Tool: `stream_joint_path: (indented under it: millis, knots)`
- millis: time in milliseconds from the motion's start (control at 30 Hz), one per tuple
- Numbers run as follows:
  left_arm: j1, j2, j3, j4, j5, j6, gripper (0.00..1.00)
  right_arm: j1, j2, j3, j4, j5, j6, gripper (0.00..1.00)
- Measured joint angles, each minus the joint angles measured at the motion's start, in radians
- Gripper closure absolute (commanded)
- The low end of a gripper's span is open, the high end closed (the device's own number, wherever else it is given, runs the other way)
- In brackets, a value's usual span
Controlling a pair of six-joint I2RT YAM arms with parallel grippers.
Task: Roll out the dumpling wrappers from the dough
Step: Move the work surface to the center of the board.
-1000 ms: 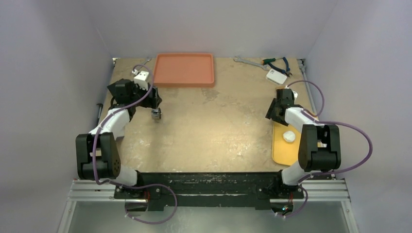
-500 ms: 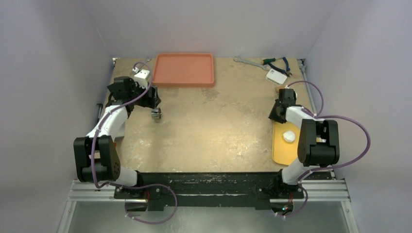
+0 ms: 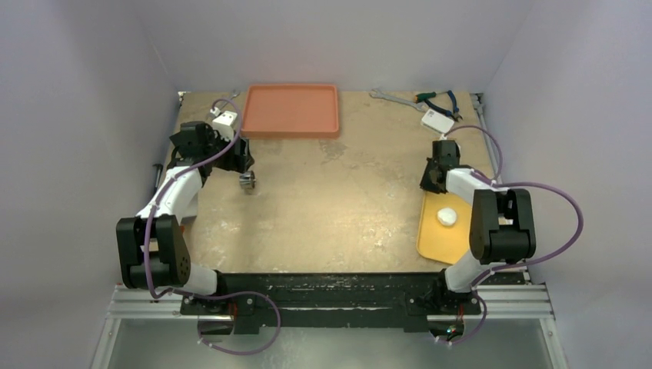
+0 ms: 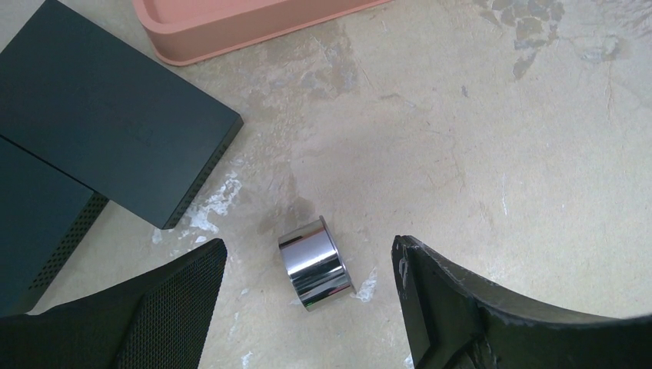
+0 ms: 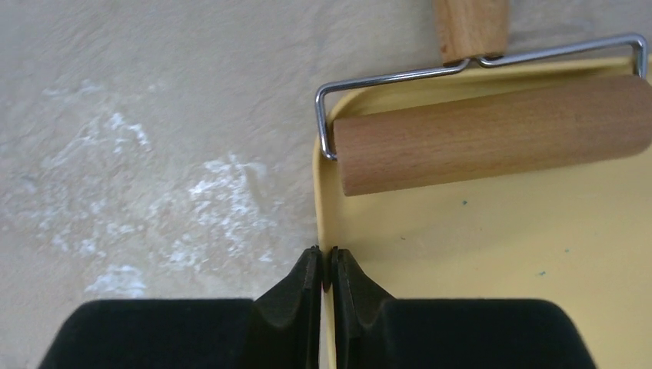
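Note:
A white lump of dough sits on a yellow board at the right side of the table. My right gripper is shut on that board's left edge, one finger on each side of the rim. A wooden rolling pin with a wire frame lies across the board's far end. My left gripper hangs open over a shiny metal ring cutter, which lies on its side between the fingers without touching them. No dumpling wrappers are in view.
An orange tray stands at the back centre, a wrench to its left. A wrench, pliers and a white box lie at the back right. A dark flat block lies near the cutter.
My right gripper has closed on the yellow board's edge, and the board with the dough has slid left, toward the table's middle. The left arm has barely moved.

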Motion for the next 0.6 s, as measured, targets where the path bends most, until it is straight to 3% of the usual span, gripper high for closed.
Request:
stream_joint_path:
  millis: [600]
  knots:
    - [0.0, 0.0, 0.002, -0.004, 0.0, 0.0, 0.21, 0.431, 0.036, 0.059, -0.034, -0.065, 0.165, 1.0]
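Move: My right fingers already pinch the left rim of the yellow work surface near its far corner. The board's centre lies about 34 cm to their left and roughly level ahead. The work surface's middle is some 13 cm right and 12 cm back, the dough ball about 8 cm right and 9 cm back, and the rolling pin's big roller about 9 cm right and 6 cm ahead. From my left hand the board's centre is about 27 cm right, 6 cm back and 13 cm down. Keeping my right hand's pinch on the rim, I drag the work surface left across the board towards its centre, about 17 cm and gathering speed, the path curving back only slightly late on. I stay low and swing the wrist roughly 20 degrees counter-clockwise as I pull. ##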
